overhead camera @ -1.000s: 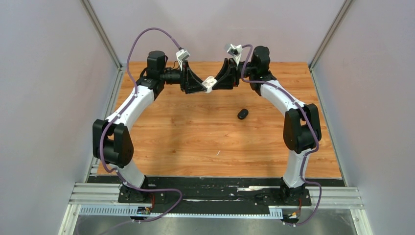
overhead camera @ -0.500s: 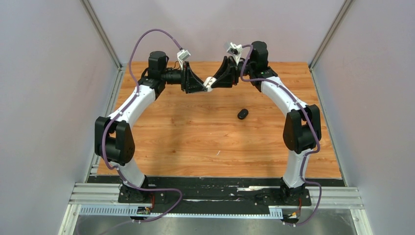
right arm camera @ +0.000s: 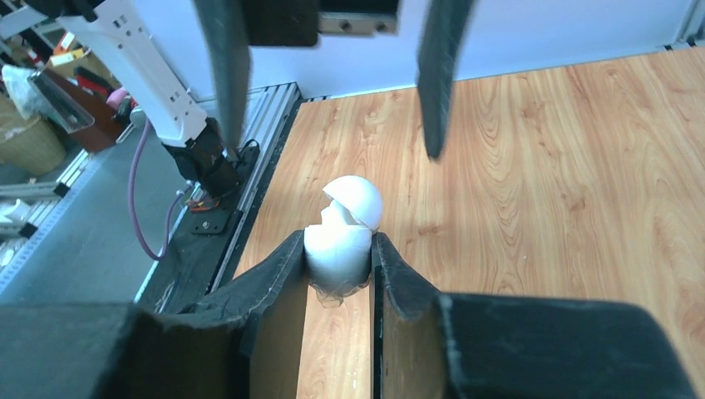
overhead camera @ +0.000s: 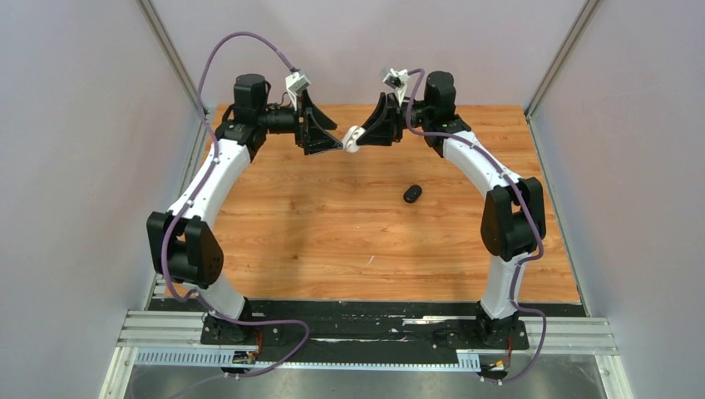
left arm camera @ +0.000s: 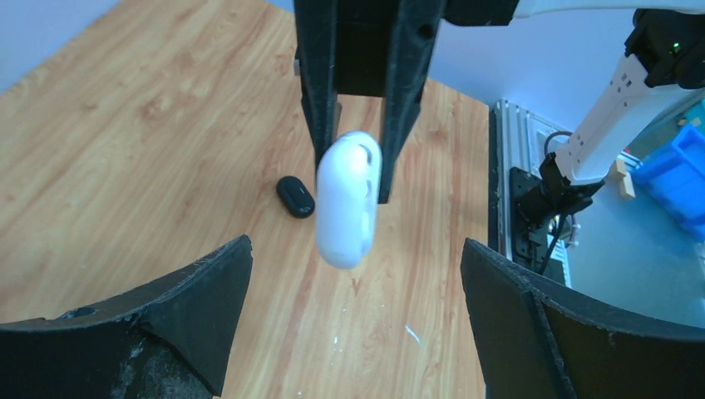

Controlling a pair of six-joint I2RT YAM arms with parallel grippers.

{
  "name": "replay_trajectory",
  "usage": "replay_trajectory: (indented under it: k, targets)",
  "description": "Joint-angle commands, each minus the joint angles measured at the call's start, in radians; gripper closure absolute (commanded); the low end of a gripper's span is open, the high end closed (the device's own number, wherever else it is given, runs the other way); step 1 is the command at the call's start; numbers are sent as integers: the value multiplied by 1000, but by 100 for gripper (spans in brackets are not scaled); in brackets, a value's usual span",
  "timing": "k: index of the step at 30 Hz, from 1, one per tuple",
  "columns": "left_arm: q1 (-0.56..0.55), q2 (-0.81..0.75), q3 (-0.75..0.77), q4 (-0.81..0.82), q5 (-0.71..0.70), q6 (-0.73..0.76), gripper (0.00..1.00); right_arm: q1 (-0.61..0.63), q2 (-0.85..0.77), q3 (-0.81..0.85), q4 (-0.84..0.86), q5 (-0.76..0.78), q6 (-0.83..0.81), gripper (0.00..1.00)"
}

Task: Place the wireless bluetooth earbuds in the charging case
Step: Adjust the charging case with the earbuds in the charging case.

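My right gripper [overhead camera: 361, 135] is shut on a white oval charging case [overhead camera: 352, 138], held in the air over the far middle of the table. In the right wrist view the case [right arm camera: 341, 237] is pinched between both fingers, its lid [right arm camera: 356, 199] slightly ajar at the far end. My left gripper [overhead camera: 336, 137] faces it from the left, open wide and apart from it. In the left wrist view the case [left arm camera: 349, 199] hangs from the right gripper [left arm camera: 353, 166], beyond my spread left fingertips [left arm camera: 220, 274]. A black oval case [overhead camera: 412, 193] lies on the table. No earbuds show.
The wooden table [overhead camera: 316, 233] is walled by grey panels on the left, right and back. The black case [left arm camera: 295, 196] lies closed below and to the right of the held case. Both arm bases sit on the black rail [overhead camera: 366, 320] at the near edge.
My left gripper has opened wide and drawn back to the left, away from the white case. The right gripper has stayed put, still holding the case.
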Motion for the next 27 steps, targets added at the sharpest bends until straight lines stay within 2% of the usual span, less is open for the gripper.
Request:
replay_trajectory:
  k: [1, 2, 4, 9, 12, 15, 17, 19, 23, 27]
  targets:
    - [5, -89, -23, 66, 5, -3, 0, -9, -12, -20, 140, 60, 164, 100]
    - [-2, -89, -60, 157, -13, -59, 0, -9, -7, -25, 163, 62, 195, 100]
    - [-33, -82, -73, 175, -59, -26, 0, -9, -1, -31, 202, 58, 242, 100]
    - [-124, -45, -49, 126, -156, 99, 0, -9, 10, -37, 226, 88, 314, 100]
    - [-157, -36, -21, 39, -228, 221, 0, -9, 18, -55, 278, 113, 380, 100]
    - [-180, -62, -27, 5, -255, 277, 0, -9, 22, -55, 245, 192, 401, 100]
    - [-211, -93, -34, -51, -341, 419, 0, -8, 27, -45, 174, 268, 409, 100]
    - [-247, -125, -62, -62, -427, 496, 0, -9, 35, -33, 121, 339, 437, 100]
    - [-318, -147, -123, -18, -663, 521, 0, -6, 69, 14, 31, 412, 472, 100]
    - [-343, -151, -147, 23, -785, 535, 6, -5, 76, 18, 60, 381, 494, 100]
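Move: The white charging case, pinched in the right hand's fingers, sits about 3 cm to the left hand's right, level fore and aft and perhaps 1 cm below it; the left fingers are empty and wide open. From the right hand the case is some 2 cm to the left and 1 cm ahead. The black case lies on the table roughly 17 cm to the left hand's right, 8 cm back and 28 cm below. Up about 2.5 cm first, then right some 5 cm and down nearly 8 cm, the left hand brings its wide-open fingers around the white charging case, tipping them downward as the wrist turns about 35 degrees. The right hand keeps its pinch and carries the case about 3 cm forward and a little down, rolling its top forward by nearly 30 degrees. ##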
